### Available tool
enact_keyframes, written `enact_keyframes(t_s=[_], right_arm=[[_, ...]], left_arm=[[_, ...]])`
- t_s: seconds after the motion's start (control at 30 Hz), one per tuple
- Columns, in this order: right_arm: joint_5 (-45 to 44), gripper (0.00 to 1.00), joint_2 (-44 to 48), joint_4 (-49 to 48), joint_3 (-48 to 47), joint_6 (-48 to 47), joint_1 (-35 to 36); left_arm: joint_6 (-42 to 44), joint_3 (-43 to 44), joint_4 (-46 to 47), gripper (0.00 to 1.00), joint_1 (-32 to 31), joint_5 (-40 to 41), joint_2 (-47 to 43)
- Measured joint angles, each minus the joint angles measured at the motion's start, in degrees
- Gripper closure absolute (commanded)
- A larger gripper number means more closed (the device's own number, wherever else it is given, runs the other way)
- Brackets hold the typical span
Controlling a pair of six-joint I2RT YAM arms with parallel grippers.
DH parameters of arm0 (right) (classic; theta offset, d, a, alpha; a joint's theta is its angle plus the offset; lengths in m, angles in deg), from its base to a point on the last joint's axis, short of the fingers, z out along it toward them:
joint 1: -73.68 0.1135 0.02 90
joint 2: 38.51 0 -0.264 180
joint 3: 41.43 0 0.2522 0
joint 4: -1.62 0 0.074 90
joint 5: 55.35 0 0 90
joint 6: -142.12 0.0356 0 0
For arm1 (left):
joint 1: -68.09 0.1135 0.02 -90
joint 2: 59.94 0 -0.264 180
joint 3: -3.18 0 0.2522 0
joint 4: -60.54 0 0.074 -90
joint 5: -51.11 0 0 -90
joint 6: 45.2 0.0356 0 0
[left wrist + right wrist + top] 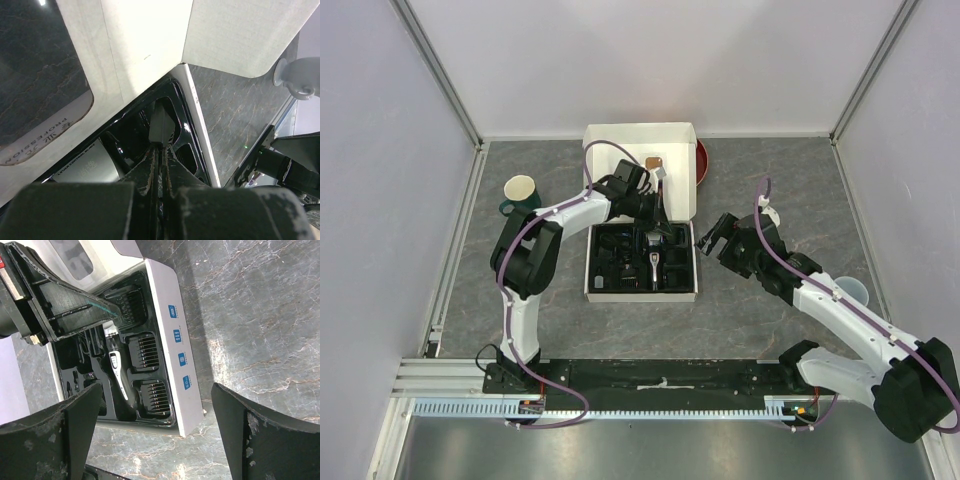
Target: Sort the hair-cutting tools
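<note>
A white box [642, 294] holds a black tray. In it lies the black-and-silver clipper [652, 258] [117, 367], with three black comb guards [145, 352] in a row along its right side. My left gripper [660, 218] [161, 145] hangs over the tray's far end near the clipper's head. Its fingers are shut on a black comb guard, which sticks out past the tips. My right gripper [712, 238] [155, 390] hovers just right of the box, wide open and holding nothing. The tray's left pockets are too dark to read.
The box's white lid [620, 150] stands open behind the tray, with a red round dish [701, 163] beyond its right edge. A green mug [520, 192] stands at the left. A clear plastic cup [852, 291] sits by my right forearm.
</note>
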Motion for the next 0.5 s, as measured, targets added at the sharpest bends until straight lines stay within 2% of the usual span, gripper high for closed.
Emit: enact_keyframes(t_s=[0.1, 0.13, 0.2, 0.23, 0.33, 0.43, 0.5], right_arm=[[0.24, 0.02, 0.0, -0.04, 0.2, 0.0, -0.15], [0.24, 0.02, 0.0, -0.04, 0.22, 0.0, -0.2], [0.28, 0.02, 0.0, -0.07, 0.22, 0.0, -0.26], [0.33, 0.02, 0.0, -0.07, 0.22, 0.0, -0.28], [0.63, 0.02, 0.22, -0.07, 0.24, 0.0, -0.28], [0.81, 0.03, 1.03, -0.04, 0.33, 0.02, -0.31], [0.76, 0.03, 1.62, -0.04, 0.33, -0.02, -0.33]], left_arm=[[-0.04, 0.0, 0.39, 0.92, 0.02, -0.13, 0.37], [-0.07, 0.02, 0.48, 0.82, 0.02, -0.15, 0.46], [-0.24, 0.02, 0.63, 0.74, 0.07, -0.07, 0.61], [-0.44, 0.0, 0.61, 0.66, 0.07, 0.35, 0.61], [-0.5, -0.83, 0.87, 0.55, 0.07, 2.36, 0.57], [-0.96, -2.75, 2.14, 0.47, 0.11, 3.54, -0.2], [-0.94, -3.34, 2.62, 0.45, -0.07, 5.11, -1.55]])
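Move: My left fingers already pinch the last comb guard in the tray's far right pocket; its middle lies about 2 cm to the right of my fingertips and 2 cm below. The middle guard sits roughly 6 cm back and 2 cm right, the silver clipper some 7 cm back and 3 cm left, both slightly below. From my open right hand the held guard is about 8 cm ahead, 8 cm left and 8 cm down. I let go of the guard with my left hand, opening the nearly shut fingers to about half while they sink not quite 2 cm over the pocket. As they spread I shift about 1 cm left, towards the clipper, with a slight counter-clockwise turn, and then start to lift again. ##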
